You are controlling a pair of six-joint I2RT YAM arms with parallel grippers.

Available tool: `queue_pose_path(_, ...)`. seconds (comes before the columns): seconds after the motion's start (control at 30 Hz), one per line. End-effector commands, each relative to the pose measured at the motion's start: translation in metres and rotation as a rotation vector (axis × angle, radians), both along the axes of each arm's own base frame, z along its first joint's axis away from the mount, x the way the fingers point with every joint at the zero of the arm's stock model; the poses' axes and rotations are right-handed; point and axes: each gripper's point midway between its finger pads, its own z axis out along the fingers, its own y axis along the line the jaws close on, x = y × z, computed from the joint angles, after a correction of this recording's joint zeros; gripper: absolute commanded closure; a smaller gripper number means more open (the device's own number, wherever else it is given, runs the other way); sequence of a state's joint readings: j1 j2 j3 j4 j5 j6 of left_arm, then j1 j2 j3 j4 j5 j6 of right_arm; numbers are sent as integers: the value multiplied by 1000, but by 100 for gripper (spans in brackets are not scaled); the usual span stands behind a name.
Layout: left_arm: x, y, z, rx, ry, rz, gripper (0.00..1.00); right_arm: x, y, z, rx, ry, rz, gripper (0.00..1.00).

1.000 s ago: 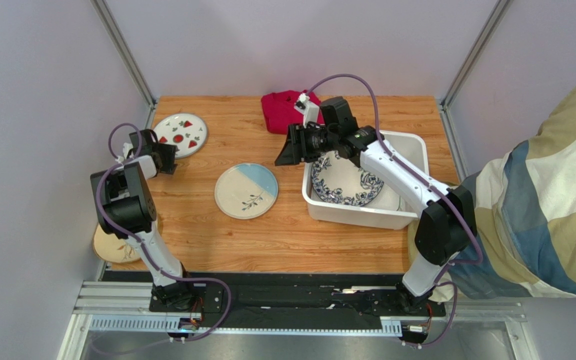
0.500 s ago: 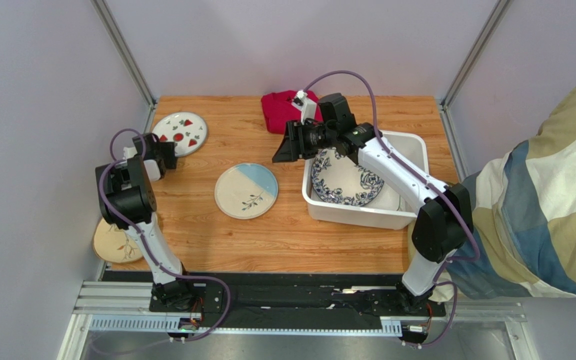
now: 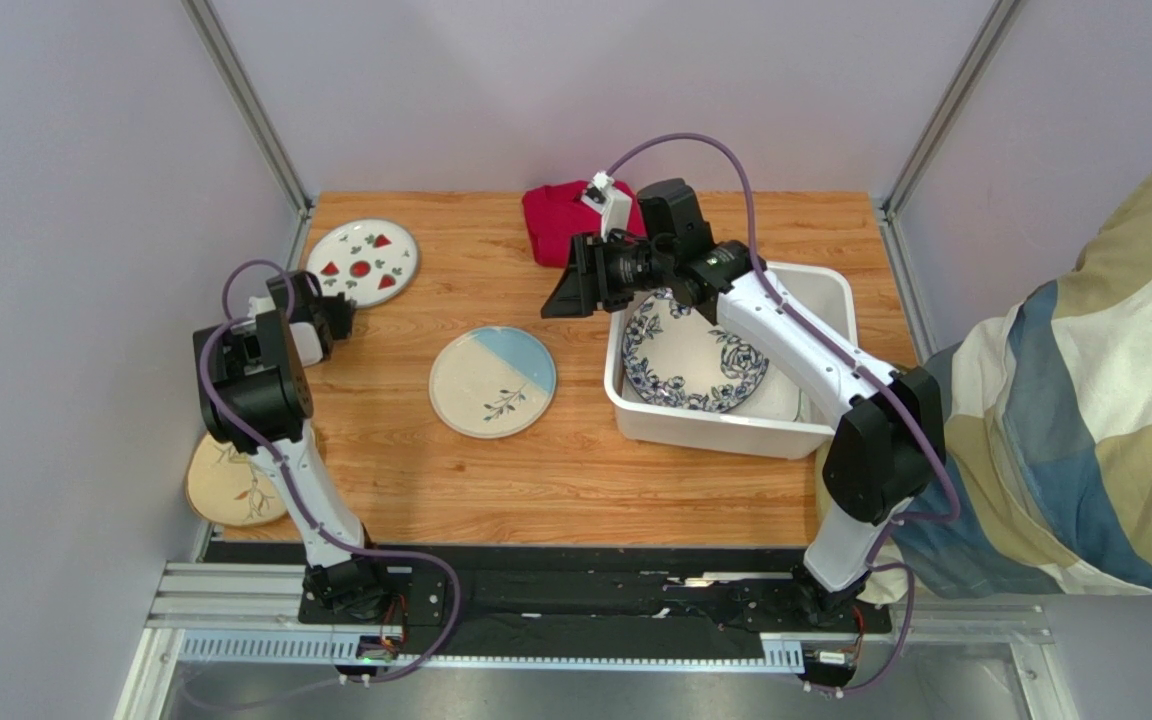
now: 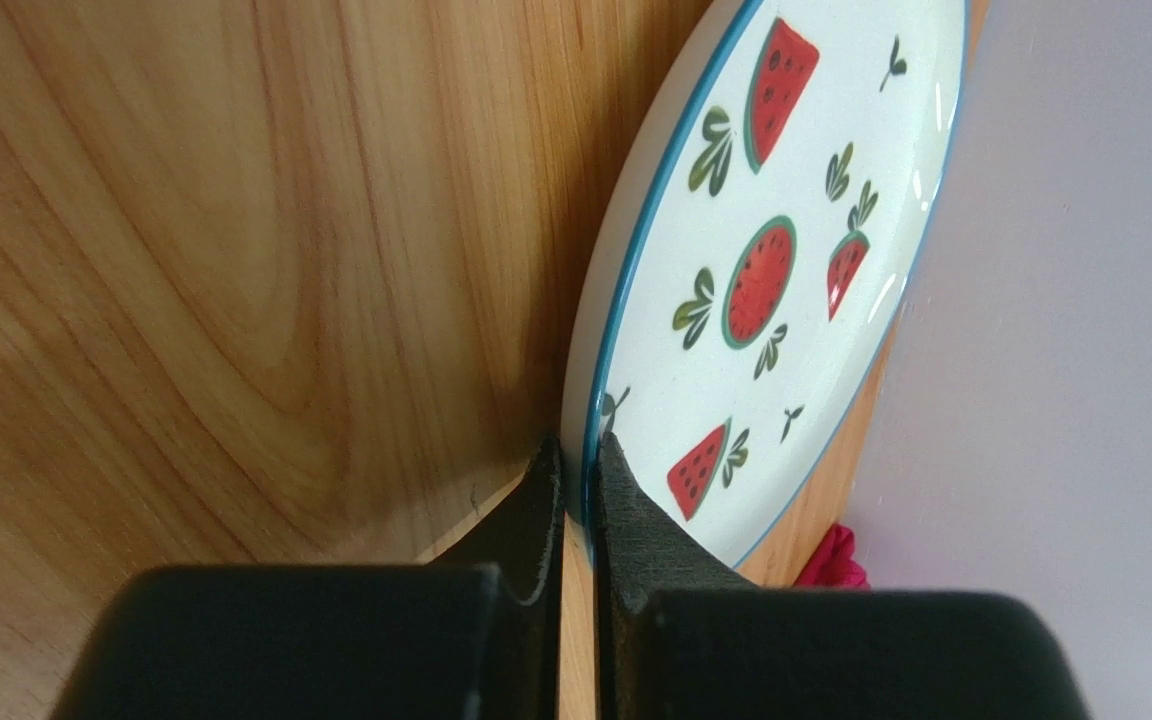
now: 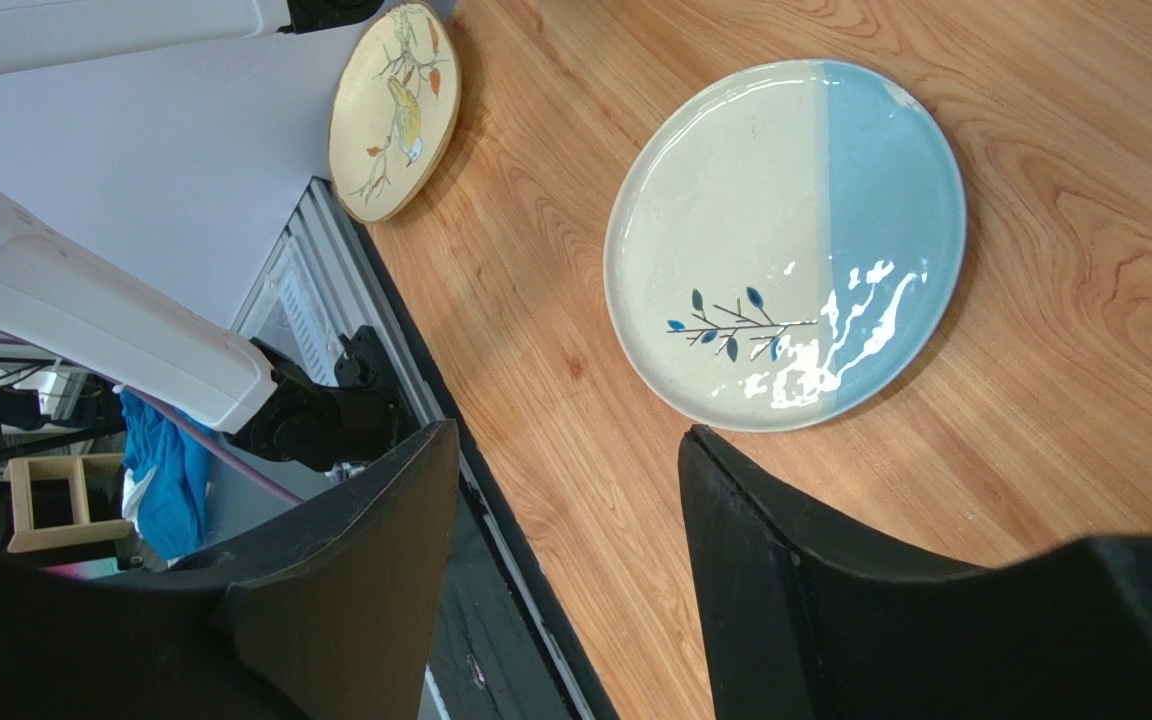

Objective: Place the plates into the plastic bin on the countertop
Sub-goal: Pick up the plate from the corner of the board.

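The strawberry-print plate (image 3: 363, 264) lies at the far left of the countertop (image 3: 387, 450). My left gripper (image 3: 336, 311) is shut on its near rim; in the left wrist view my left gripper (image 4: 578, 468) pinches the blue edge of the plate (image 4: 778, 270). The cream-and-blue plate with a leaf sprig (image 3: 494, 381) lies mid-table and also shows in the right wrist view (image 5: 785, 240). The white plastic bin (image 3: 823, 293) holds a blue floral plate (image 3: 692, 357). My right gripper (image 3: 570, 285) is open and empty, raised left of the bin; it also shows in the right wrist view (image 5: 567, 450).
A folded red cloth (image 3: 567, 221) lies at the back beside the bin. A yellowish plate with a sprig (image 3: 234, 488) hangs over the table's left front edge; it also shows in the right wrist view (image 5: 396, 108). Grey walls stand close on the left and back.
My left gripper has moved toward the strawberry plate and closed on its rim; the plate has shifted slightly. My right gripper has drifted a little left and back, still open.
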State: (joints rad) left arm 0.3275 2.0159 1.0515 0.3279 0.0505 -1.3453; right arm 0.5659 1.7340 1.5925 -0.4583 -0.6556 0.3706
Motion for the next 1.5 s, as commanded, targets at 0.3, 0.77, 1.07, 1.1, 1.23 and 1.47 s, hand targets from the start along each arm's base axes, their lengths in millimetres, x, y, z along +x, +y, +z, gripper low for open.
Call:
queue_pose_path(0.3,-9,-26,63,123,-175,-213,100,13,5,10,37,-19,-4,41)
queue_pose_path(0.77,-71,-75,108,49,-298,-322,100,30,27,-17,33,43,0,41)
queue_pose_path(1.07,-106,-98,110,17,-310,-383,100,56,67,-37,11,59,-44,42)
queue_pose_path(1.1,-109,-99,112,20,-317,-385,100,63,71,-50,-5,80,-74,42)
queue_pose_path(1.23,-121,-109,123,19,-343,-423,100,84,83,-68,-17,97,-113,42)
queue_pose_path(1.47,-149,-124,138,26,-374,-465,100,110,93,-94,-62,113,-160,41)
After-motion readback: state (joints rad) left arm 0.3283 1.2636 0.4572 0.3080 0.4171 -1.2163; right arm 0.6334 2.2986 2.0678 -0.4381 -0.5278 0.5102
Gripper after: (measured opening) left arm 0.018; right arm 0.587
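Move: The left fingers are already shut on the watermelon plate's near rim, its centre about 10 cm ahead and 1 cm left. From that hand the bin lies some 66 cm right, 5 cm back, and the blue-and-white plate 26 cm right, 12 cm back. From the open right hand the watermelon plate is roughly 26 cm ahead, 37 cm left and 23 cm below; the blue-and-white plate 5 cm ahead, 17 cm left, and the bin 27 cm right, 2 cm back. Back and to the right, about 15 cm and 11 cm, the left hand draws the pinched watermelon plate, almost level at first and then rising some 8 cm while it turns clockwise about 20 degrees and tips up a little. The right hand, after a short wait, sinks, reaches forward and moves left, fingers still wide open, towards the incoming plate. ##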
